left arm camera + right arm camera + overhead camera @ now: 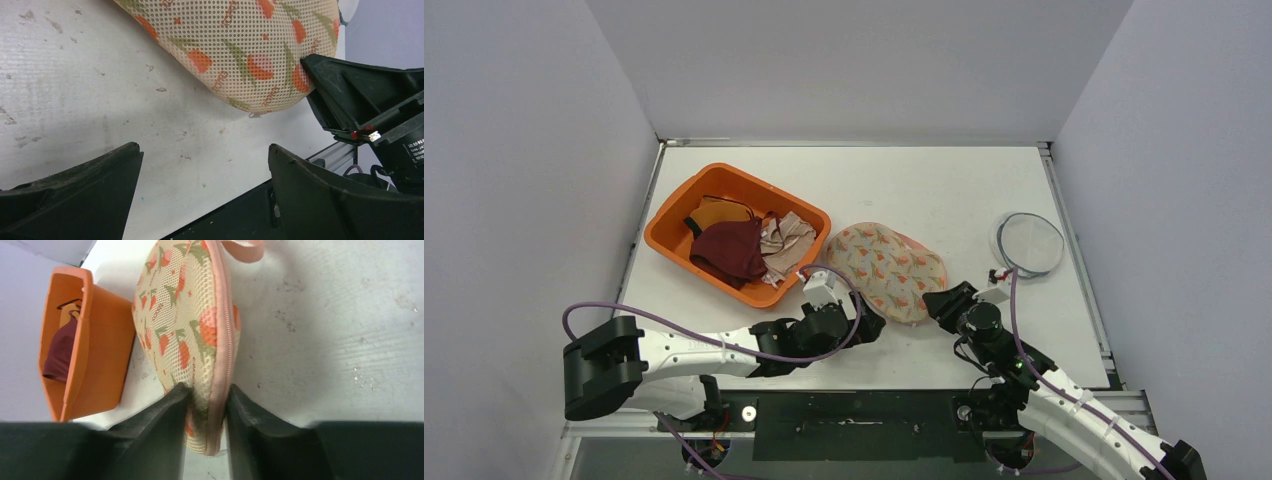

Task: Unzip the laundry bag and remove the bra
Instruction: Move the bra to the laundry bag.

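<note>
The laundry bag, cream mesh printed with orange flowers, lies in the middle of the table. Its pink zipper runs shut along the edge. My right gripper is partly open around the bag's near right end, one finger on the mesh and the other on the zipper band. My left gripper stands wide open over bare table just short of the bag's near left edge, holding nothing. The right gripper's black body shows in the left wrist view, against the bag. The bra is hidden from view.
An orange basket with maroon and beige garments stands at the left, close to the bag. A round mesh disc lies at the right. Walls close in the table on three sides.
</note>
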`<move>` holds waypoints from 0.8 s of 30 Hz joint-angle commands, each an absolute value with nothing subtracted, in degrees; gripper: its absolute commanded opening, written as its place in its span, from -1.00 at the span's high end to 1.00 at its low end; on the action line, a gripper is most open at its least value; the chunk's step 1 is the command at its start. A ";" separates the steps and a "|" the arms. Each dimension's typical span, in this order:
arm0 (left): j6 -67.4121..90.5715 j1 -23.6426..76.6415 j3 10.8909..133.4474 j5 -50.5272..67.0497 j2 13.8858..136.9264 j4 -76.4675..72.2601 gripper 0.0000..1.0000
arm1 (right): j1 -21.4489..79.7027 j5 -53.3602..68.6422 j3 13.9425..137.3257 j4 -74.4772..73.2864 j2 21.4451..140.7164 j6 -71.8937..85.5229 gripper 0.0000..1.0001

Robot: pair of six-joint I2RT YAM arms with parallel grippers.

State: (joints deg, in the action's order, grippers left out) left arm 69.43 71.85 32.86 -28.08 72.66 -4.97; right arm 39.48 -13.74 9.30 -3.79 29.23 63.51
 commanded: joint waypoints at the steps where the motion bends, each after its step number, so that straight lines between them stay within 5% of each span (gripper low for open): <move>1: 65.29 71.79 34.94 -29.80 71.30 -6.51 -0.94 | 40.08 -15.12 13.93 -8.52 30.88 57.83 0.07; 3: 63.90 71.98 35.09 -30.97 69.98 -3.35 -0.93 | 40.26 -16.71 16.19 -12.52 32.16 55.99 -0.28; 6: 61.76 72.43 34.57 -32.12 68.39 -1.14 -0.93 | 40.81 -18.41 19.12 -17.97 32.93 53.88 -0.50; 19: 60.22 73.04 32.85 -26.19 70.74 -6.88 -0.93 | 41.98 -17.92 16.16 -22.37 34.38 63.75 -0.59; 24: 62.19 73.04 29.93 -26.97 67.93 -7.75 -0.93 | 41.98 -20.69 13.83 -24.47 25.05 65.25 -0.81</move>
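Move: The right hand still pinches the near right end of the patterned laundry bag, whose middle lies about 6 cm ahead, 8 cm left and 5 cm below. The orange bin stands some 13 cm ahead and 38 cm left of this hand, the round mesh bag about 11 cm ahead and 20 cm right. From the left hand the laundry bag's middle is roughly 8 cm ahead, 2 cm right and 5 cm lower. The right hand opens, lets go of the laundry bag and eases about 5 cm down, back and rightward. ##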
